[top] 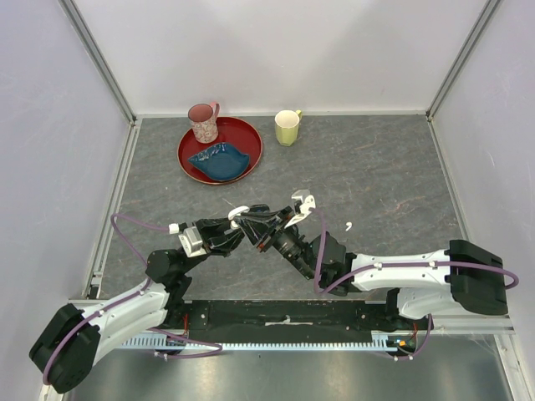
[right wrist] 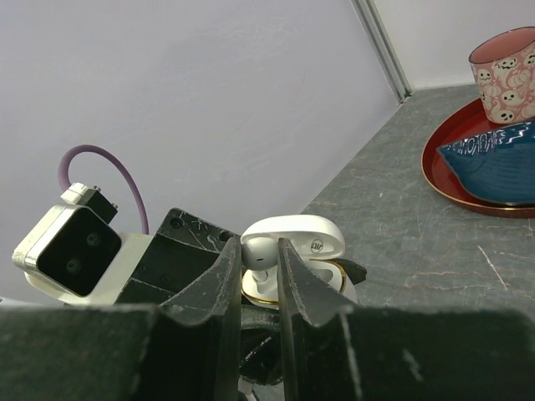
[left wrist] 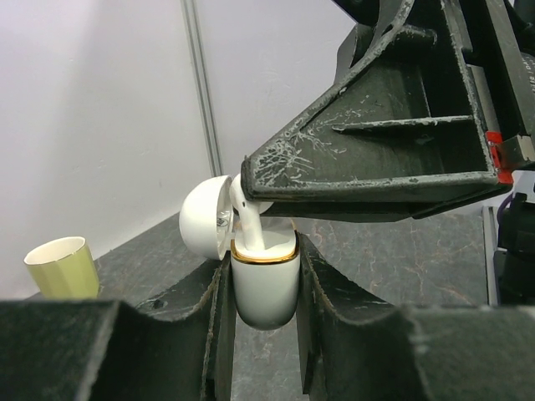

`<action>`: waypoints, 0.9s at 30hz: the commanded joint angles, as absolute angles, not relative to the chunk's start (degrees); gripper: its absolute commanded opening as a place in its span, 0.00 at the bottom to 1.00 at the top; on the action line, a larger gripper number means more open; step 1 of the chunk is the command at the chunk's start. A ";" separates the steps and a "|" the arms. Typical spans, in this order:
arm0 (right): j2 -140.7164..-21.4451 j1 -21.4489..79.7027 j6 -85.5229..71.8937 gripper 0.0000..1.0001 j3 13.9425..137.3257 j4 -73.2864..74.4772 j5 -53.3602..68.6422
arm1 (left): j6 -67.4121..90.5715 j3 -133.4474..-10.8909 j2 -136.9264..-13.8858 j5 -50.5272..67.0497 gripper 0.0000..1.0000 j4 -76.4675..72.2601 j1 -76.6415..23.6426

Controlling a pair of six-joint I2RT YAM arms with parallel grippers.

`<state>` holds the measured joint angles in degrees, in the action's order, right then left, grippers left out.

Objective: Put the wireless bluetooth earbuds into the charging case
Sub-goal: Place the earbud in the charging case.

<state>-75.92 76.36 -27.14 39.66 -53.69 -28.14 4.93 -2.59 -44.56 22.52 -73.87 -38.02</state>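
The white charging case (left wrist: 266, 288), with a gold rim and its lid (left wrist: 203, 219) swung open, is clamped between the fingers of my left gripper (left wrist: 264, 266) above the table. My right gripper (right wrist: 257, 247) is shut on one white earbud (right wrist: 262, 253) directly over the case. In the left wrist view the earbud's stem (left wrist: 249, 224) reaches down into the case's opening. From above, the case (top: 238, 211) sits where the left gripper (top: 236, 225) and right gripper (top: 251, 220) meet. A second small white earbud (top: 349, 225) lies loose on the table to the right.
At the back stands a red tray (top: 247, 132) holding a blue dish (top: 220, 159) and a pink patterned mug (top: 203, 122). A pale yellow-green mug (top: 287, 127) stands to its right. White walls enclose the grey table on three sides.
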 commanded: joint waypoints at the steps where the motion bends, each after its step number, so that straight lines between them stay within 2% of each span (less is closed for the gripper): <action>1: -74.88 78.05 -25.75 0.00 39.20 -49.92 -26.54 | 5.89 -2.72 -43.86 19.07 0.02 -83.67 -38.06; 9: -74.53 78.13 -25.22 0.00 40.43 -46.16 -26.37 | 5.98 -2.64 -43.68 19.16 0.02 -83.67 -38.14; 10: -74.36 78.22 -25.40 0.05 40.69 -45.45 -26.37 | 5.98 -2.64 -43.59 19.07 0.02 -83.58 -38.14; 15: -73.04 78.31 -25.66 0.14 42.10 -40.79 -26.72 | 5.71 -2.46 -42.98 19.16 0.02 -82.97 -38.14; 16: -72.86 78.22 -25.66 0.19 42.27 -40.35 -26.72 | 5.71 -2.46 -42.89 19.33 0.02 -82.88 -38.14; 18: -72.42 78.22 -25.93 0.23 42.89 -39.03 -26.63 | 5.63 -2.46 -42.80 19.42 0.02 -82.79 -38.14; 19: -72.25 78.22 -25.84 0.30 43.15 -38.59 -26.72 | 5.63 -2.46 -42.72 19.60 0.02 -82.79 -38.14; 21: -71.81 78.22 -26.28 0.36 43.94 -37.36 -26.81 | 5.63 -2.46 -42.54 19.77 0.02 -82.71 -38.14; 27: -70.84 78.22 -26.63 0.63 45.26 -35.78 -27.95 | 5.71 -2.64 -42.28 20.48 0.02 -82.18 -38.14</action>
<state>-72.03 77.84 -26.48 43.16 -40.05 -27.73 4.93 -2.39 -43.22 21.96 -72.40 -38.11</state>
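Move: The white charging case stands open in my left hand's pads, its middle barely 1 cm above that hand's point. From my right hand, which grips the white earbud with its stem already in a well, the case lies about 2 cm ahead, 1 cm left and 2 cm lower. A black case is on the table some 17 cm ahead, 1 cm right and 29 cm below; the spare white earbud is about 11 cm ahead, 27 cm right and 30 cm below. With my right hand I push the pinched earbud down into the well, about 1 cm, tipping the fingers some 5 degrees downward, while my left hand keeps its grip on the case and dips half a centimetre before coming most of the way back. Then I open my right fingers, let go of the earbud and draw back and up about 1 cm each. ##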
